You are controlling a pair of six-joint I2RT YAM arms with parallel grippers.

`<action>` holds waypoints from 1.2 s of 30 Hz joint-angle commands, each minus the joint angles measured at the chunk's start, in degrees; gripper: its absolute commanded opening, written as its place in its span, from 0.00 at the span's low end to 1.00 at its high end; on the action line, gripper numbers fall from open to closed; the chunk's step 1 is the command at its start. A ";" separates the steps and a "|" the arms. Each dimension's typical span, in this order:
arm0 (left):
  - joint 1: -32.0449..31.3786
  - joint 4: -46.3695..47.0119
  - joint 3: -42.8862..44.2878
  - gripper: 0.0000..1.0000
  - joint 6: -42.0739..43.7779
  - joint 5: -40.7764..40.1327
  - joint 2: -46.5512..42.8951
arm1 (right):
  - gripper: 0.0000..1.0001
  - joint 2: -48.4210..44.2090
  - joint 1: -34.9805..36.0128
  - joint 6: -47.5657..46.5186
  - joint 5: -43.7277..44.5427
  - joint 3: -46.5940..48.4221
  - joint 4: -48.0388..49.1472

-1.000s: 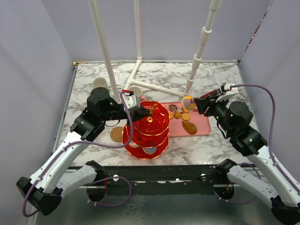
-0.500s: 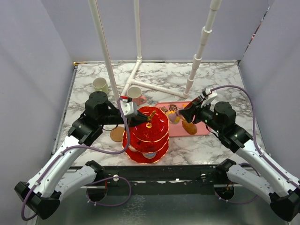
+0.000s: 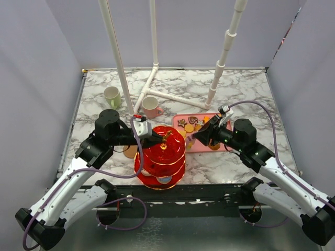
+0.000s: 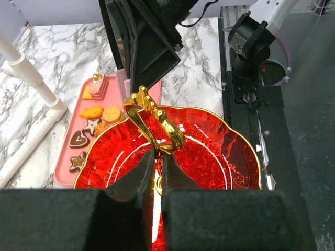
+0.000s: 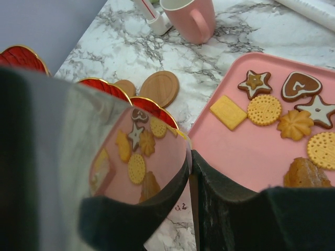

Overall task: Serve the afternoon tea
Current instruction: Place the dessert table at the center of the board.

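The red three-tier stand point(image 3: 162, 157) stands near the table's front. My left gripper point(image 3: 157, 139) is shut on the stem just under its gold finial point(image 4: 154, 120), and the top tier point(image 4: 209, 157) is bare. My right gripper point(image 3: 200, 136) hovers between the stand and the pink tray point(image 3: 178, 117), shut point(image 5: 189, 159) on a thin, shiny metal spatula point(image 5: 141, 151) that mirrors the tray. Cookies point(image 5: 264, 110) lie spread on the tray point(image 5: 251, 151). A pink mug point(image 3: 151, 106) and a pale green mug point(image 3: 111, 96) stand behind. Two brown coasters point(image 5: 159, 88) lie left of the stand.
White pipe legs point(image 3: 157, 68) rise from the back of the marble table, with a pipe foot running across beside the pink mug. The lower tiers of the stand hold a few pastries point(image 3: 166, 179). The table's metal front rail point(image 3: 209, 188) is close in front of the stand.
The stand has slid toward the front edge in my left gripper's hold. My right gripper has come left and down from the tray's far corner to the stand's right side.
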 commanded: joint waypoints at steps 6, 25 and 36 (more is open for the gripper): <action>-0.22 2.07 -2.22 0.22 3.49 -2.84 -5.01 | 0.29 -0.79 1.98 0.90 0.03 -1.64 0.05; -0.23 -3.38 0.06 0.60 9.06 -5.07 -4.97 | 0.32 -0.21 5.94 3.45 -0.53 -5.26 0.36; -0.23 -3.75 2.09 0.94 7.93 -4.97 -3.97 | 0.43 -0.75 9.35 4.23 1.28 -7.21 2.06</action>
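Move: The dessert table stands right under the left hand, its gold handle still between the closed fingertips and its middle about 15 cm below them. A wooden coaster lies some 17 cm to that hand's left, 11 cm farther out and 29 cm lower. From the right hand, holding a shiny server, the dessert table's middle is about 15 cm left, 7 cm back and 6 cm below; the pink tray lies roughly 15 cm ahead, 5 cm right and 20 cm below. Opening nearly all the way, the left fingers let go of the gold handle while their hand hardly travels, just over 1 cm to the left with a roll of some 10 degrees. The right hand keeps its grip on the server and comes back and down about 5 cm each way, easing left towards the dessert table's lower tiers, and turns slightly counter-clockwise with its fingers tipping down. ##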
